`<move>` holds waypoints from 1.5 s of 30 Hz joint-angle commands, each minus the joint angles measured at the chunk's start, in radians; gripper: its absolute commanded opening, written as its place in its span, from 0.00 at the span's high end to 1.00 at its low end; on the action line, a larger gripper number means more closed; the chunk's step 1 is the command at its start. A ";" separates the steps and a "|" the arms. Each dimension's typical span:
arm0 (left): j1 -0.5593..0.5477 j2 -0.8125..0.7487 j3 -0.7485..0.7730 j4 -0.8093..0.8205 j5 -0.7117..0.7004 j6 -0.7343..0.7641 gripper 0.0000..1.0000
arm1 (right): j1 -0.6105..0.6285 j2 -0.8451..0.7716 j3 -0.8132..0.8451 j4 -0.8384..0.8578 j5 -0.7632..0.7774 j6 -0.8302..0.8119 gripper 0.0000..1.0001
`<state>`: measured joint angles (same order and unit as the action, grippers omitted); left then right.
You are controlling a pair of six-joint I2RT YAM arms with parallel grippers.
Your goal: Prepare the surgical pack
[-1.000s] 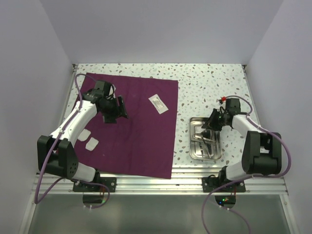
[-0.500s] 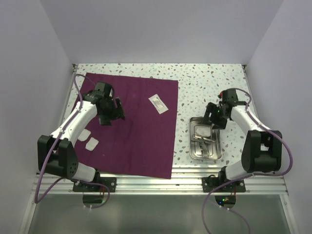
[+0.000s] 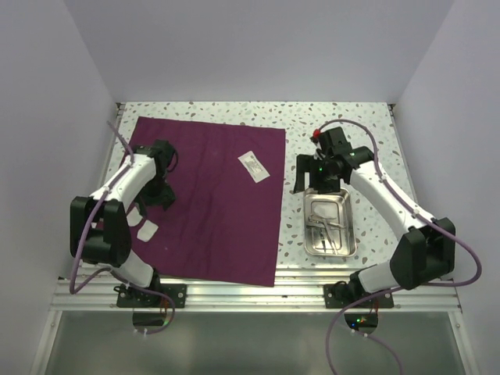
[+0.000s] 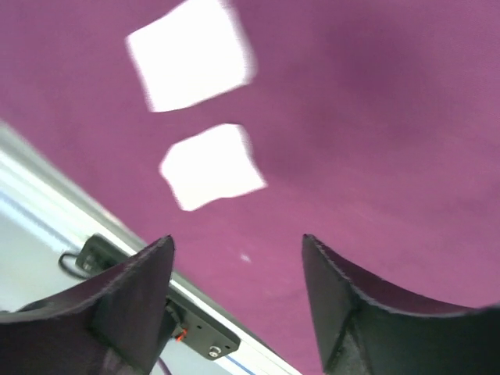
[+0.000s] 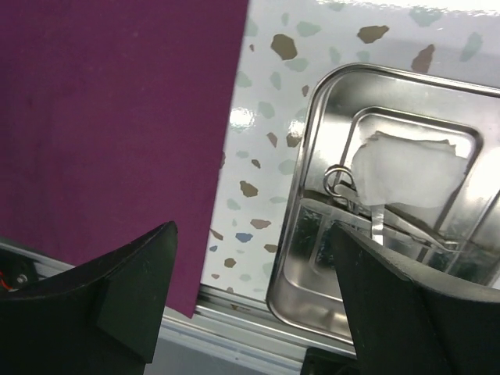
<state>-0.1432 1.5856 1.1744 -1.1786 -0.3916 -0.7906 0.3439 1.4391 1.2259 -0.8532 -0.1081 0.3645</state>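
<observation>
The deep-maroon cloth (image 3: pixel 211 203) lies flat on the left half of the table. Two white pads (image 3: pixel 147 230) rest near its left edge, and the left wrist view shows them (image 4: pixel 212 166) just beyond my fingers. My left gripper (image 3: pixel 156 199) (image 4: pixel 237 238) hovers open over the cloth beside them, holding nothing. The steel tray (image 3: pixel 348 226) (image 5: pixel 301 234) sits right of the cloth with thin metal instruments (image 5: pixel 344 183) and a white pad (image 5: pixel 402 168) inside. My right gripper (image 3: pixel 316 181) (image 5: pixel 254 225) hangs open and empty above the tray's far left corner.
A small white packet (image 3: pixel 253 166) lies on the cloth near its far right corner. The speckled tabletop (image 3: pixel 344 125) shows around the tray. White walls close in the left, back and right sides. An aluminium rail (image 3: pixel 258 293) runs along the near edge.
My right gripper has opened and moved up and left from over the tray's far part, leaving a white pad inside. My left gripper has swung left from mid-cloth to the two pads.
</observation>
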 commanded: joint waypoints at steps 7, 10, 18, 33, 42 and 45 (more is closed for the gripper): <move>0.171 0.063 -0.084 0.068 -0.044 -0.048 0.43 | 0.066 0.003 -0.055 0.036 -0.125 -0.006 0.17; 0.171 0.108 -0.082 0.096 -0.021 -0.047 0.49 | 0.093 0.020 -0.040 0.034 -0.133 -0.009 0.17; 0.169 0.114 -0.107 0.114 -0.020 -0.059 0.50 | 0.124 0.041 -0.040 0.046 -0.153 -0.013 0.17; 0.169 0.172 -0.113 0.166 -0.004 -0.041 0.51 | 0.124 0.037 -0.054 0.052 -0.156 -0.016 0.16; 0.169 0.163 -0.170 0.217 0.016 -0.024 0.66 | 0.124 0.041 -0.054 0.056 -0.160 -0.015 0.16; 0.169 0.165 -0.182 0.227 0.019 -0.021 0.71 | 0.124 0.043 -0.052 0.055 -0.160 -0.016 0.16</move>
<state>0.0242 1.7531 1.0283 -1.0023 -0.3725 -0.8150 0.4664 1.4818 1.1690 -0.8207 -0.2390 0.3580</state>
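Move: The left hand goes for the nearer of the two remaining gauze pads, which lies about 5 cm to its left, 4 cm back and 8 cm below. The other gauze pad, at the same height, lies roughly 9 cm to the left of the hand and 1 cm ahead. From the right hand, the nearer pad lies some 57 cm to the left, 7 cm back and 14 cm below. The left hand swings left and a little back over the nearer gauze pad, turning about 10 degrees counter-clockwise, then sinks nearly straight down (about 7 cm in all) while its fingers narrow from wide to about a third open, their tips closing in around the pad's right-hand edge. Meanwhile the right hand, fingers wide open and empty, shifts about 5 cm left, with some back and down, away from the tray towards the cloth's edge, and waits there. ##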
